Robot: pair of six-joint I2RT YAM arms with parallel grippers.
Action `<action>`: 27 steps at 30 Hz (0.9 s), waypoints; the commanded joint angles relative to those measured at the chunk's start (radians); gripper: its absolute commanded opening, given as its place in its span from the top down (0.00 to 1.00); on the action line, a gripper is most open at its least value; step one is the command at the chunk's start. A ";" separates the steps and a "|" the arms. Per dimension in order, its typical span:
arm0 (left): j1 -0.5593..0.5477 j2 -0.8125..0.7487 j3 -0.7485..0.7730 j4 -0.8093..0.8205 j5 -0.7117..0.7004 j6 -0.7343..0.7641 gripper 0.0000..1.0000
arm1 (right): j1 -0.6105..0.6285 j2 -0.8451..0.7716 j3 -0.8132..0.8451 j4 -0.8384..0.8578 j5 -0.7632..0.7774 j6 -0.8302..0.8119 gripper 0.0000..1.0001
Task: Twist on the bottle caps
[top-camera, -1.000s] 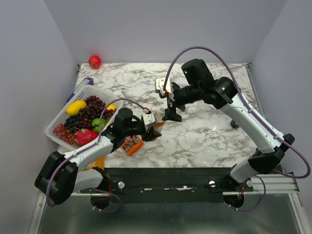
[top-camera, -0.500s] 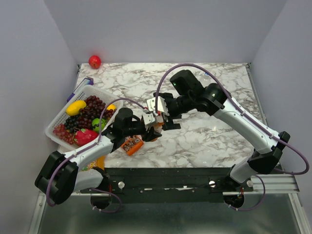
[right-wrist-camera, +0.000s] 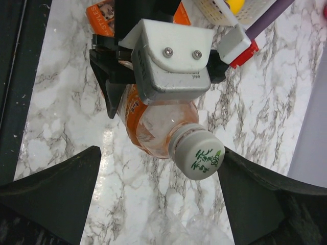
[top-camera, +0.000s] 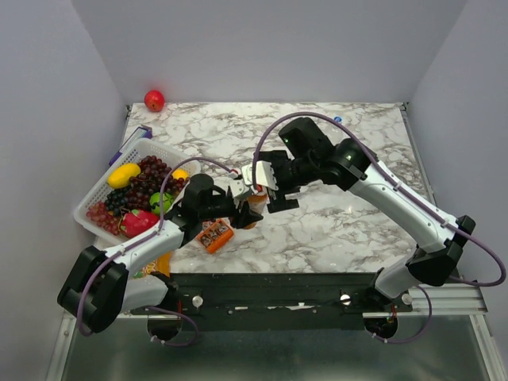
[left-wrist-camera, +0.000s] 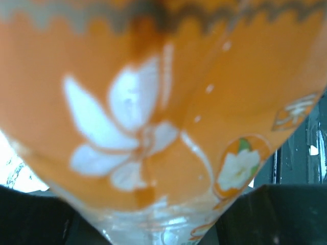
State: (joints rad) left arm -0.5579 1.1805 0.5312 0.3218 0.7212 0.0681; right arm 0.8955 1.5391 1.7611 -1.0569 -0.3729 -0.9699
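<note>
The orange-labelled bottle [top-camera: 248, 211] is held tilted above the near table, my left gripper [top-camera: 238, 205] shut on its body. Its flowered orange label [left-wrist-camera: 153, 102] fills the left wrist view. In the right wrist view the bottle [right-wrist-camera: 148, 127] points its whitish cap [right-wrist-camera: 196, 152] at the camera; the cap sits on the neck. My right gripper [right-wrist-camera: 159, 153] is open, one finger on each side of the cap, which is closer to the right finger [right-wrist-camera: 265, 199]. A clear bottle [right-wrist-camera: 199, 229] lies on the marble below. A small blue cap [top-camera: 337, 120] lies far back.
A white basket [top-camera: 89, 194] full of fruit stands at the left. A red apple [top-camera: 154, 100] sits in the far left corner. An orange packet [top-camera: 215, 235] lies near the front edge beside the left arm.
My right arm has moved down over the table's middle, bringing its open fingers round the bottle's cap. The left gripper has kept its hold on the bottle.
</note>
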 commanded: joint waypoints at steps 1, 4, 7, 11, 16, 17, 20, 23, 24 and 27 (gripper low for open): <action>0.033 -0.009 0.016 0.082 -0.002 -0.062 1.00 | 0.003 -0.040 -0.055 -0.066 0.083 0.016 0.00; 0.041 -0.010 0.015 0.085 0.000 -0.060 1.00 | 0.005 -0.040 -0.100 -0.081 0.135 0.037 0.00; 0.041 -0.012 0.010 0.085 0.007 -0.056 1.00 | 0.002 -0.042 -0.138 -0.075 0.190 0.072 0.00; 0.041 -0.019 0.006 0.059 0.018 -0.027 1.00 | -0.061 -0.017 -0.021 -0.077 0.185 0.181 0.03; 0.041 -0.027 0.000 -0.009 0.044 0.033 1.00 | -0.150 0.046 0.285 -0.086 -0.082 0.226 0.02; 0.041 -0.025 0.000 -0.015 0.047 0.045 1.00 | -0.150 0.036 0.284 -0.066 -0.121 0.200 0.01; 0.041 -0.016 0.006 -0.032 0.049 0.058 1.00 | -0.129 0.009 0.241 -0.006 -0.211 0.154 0.00; 0.041 -0.015 0.010 -0.033 0.046 0.064 1.00 | -0.076 0.012 0.201 -0.014 -0.204 0.070 0.00; 0.041 -0.013 0.016 -0.036 0.046 0.070 1.00 | -0.066 0.012 0.183 -0.012 -0.201 0.053 0.00; 0.041 -0.010 0.027 -0.055 0.053 0.079 1.00 | -0.033 0.013 0.158 0.018 -0.186 0.022 0.00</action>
State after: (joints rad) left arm -0.5182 1.1725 0.5312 0.2955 0.7372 0.1101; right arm 0.8284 1.5345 1.9644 -1.0645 -0.5190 -0.8669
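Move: The white cap, already on the orange-labelled bottle, sits between the spread right fingers, about 2 cm ahead and 1 cm left of that hand at its height, close to the forward finger. The bottle's body hangs roughly 10 cm lower, 1 cm back and 3 cm left; the orange snack packet lies 5 cm back, 23 cm left and 27 cm below. From the left hand, gripping the body, the cap is about 3 cm ahead, 2 cm right and 11 cm up. Keep the left gripper clamped on the bottle, letting it shift only about 1 cm forward and left. With the right fingers staying wide open, sweep right and down about 4 cm each way, drawing the forward finger past the cap's far side in the tightening direction. Then swing forward and sharply up, and back left to hang about 8 cm above the starting place. ##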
